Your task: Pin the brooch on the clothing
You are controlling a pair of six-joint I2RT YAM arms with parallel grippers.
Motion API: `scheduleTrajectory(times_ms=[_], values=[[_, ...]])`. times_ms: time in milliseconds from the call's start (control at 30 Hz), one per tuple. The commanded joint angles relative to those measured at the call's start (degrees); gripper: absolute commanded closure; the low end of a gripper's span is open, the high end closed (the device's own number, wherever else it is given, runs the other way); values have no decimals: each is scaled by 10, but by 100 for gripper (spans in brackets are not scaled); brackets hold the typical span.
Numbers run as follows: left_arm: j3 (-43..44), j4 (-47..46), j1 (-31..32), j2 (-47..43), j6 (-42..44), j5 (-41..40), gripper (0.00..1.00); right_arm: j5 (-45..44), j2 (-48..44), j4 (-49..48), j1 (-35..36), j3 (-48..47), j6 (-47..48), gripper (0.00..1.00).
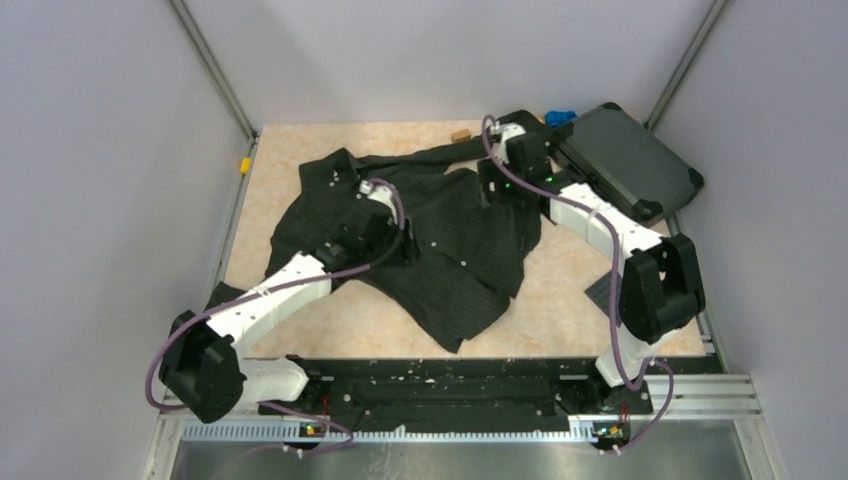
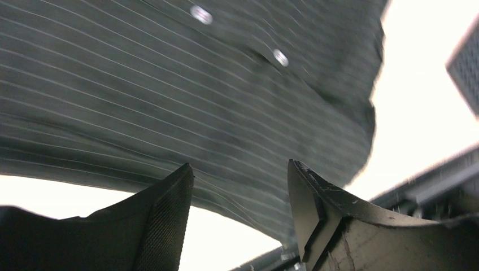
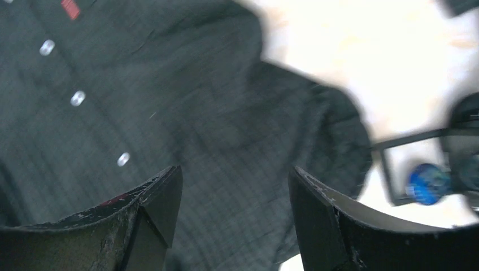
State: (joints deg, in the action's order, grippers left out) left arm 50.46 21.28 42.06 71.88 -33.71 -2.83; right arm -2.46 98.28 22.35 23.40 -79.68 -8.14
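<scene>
The black pinstriped shirt (image 1: 450,250) lies spread on the table, its white buttons (image 3: 77,98) and red tag (image 3: 70,8) showing in the right wrist view. It fills the left wrist view (image 2: 169,96) too. A small round blue piece (image 3: 426,183), blurred, apparently the brooch, lies off the shirt beside a dark frame. I can see it in the top view. My left gripper (image 1: 392,250) (image 2: 240,166) hovers open and empty over the shirt's middle. My right gripper (image 1: 490,195) (image 3: 236,169) hovers open and empty over the shirt's upper right part.
A dark hard case (image 1: 630,160) lies at the back right corner, with a bright-blue toy piece (image 1: 560,117) beside it. A small brown object (image 1: 461,134) sits near the back edge. A black rail (image 1: 450,385) runs along the table's front.
</scene>
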Motion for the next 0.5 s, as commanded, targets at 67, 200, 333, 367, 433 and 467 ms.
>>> scheduleTrajectory(times_ms=[67, 200, 333, 367, 433, 467], values=[[45, -15, -177, 19, 28, 20, 32, 43, -34, -100, 119, 116, -33, 30], [13, -87, -264, 32, 6, 25, 32, 36, -26, -135, 174, 161, -43, 30], [-16, -163, -320, 52, -13, 22, 33, 38, -12, -161, 200, 198, -58, 31], [-20, -174, -331, 60, -18, 15, 33, 39, -9, -164, 205, 207, -62, 31], [-32, -195, -354, 75, -32, 8, 33, 38, -5, -170, 213, 224, -69, 31], [-40, -206, -365, 82, -38, 8, 33, 38, -6, -173, 216, 233, -73, 32]])
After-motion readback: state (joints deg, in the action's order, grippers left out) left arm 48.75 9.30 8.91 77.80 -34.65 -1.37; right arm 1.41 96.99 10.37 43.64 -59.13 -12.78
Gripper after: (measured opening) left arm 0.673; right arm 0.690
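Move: About 21 cm to the left hand's left, 15 cm farther out and some 11 cm below lies the left front panel of the clothing; the red strip is 10 cm left and 29 cm ahead of this hand. From the right hand, the cloth's lower front lies about 14 cm back, 11 cm left and 13 cm below; the lowest button is 9 cm back and 9 cm left, the next button 4 cm back and 18 cm left. Sweeping apart from where they last let go, both open hands travel over the clothing. The left goes some 17 cm left and 13 cm forward, nearly level and sinking slightly at the end, turning about 35 degrees counter-clockwise. The right draws back 14 cm, left 11 cm and down 10 cm towards the lower front by the lowest button, turning 20 degrees the same way and slowing. Neither is seen to touch cloth. ##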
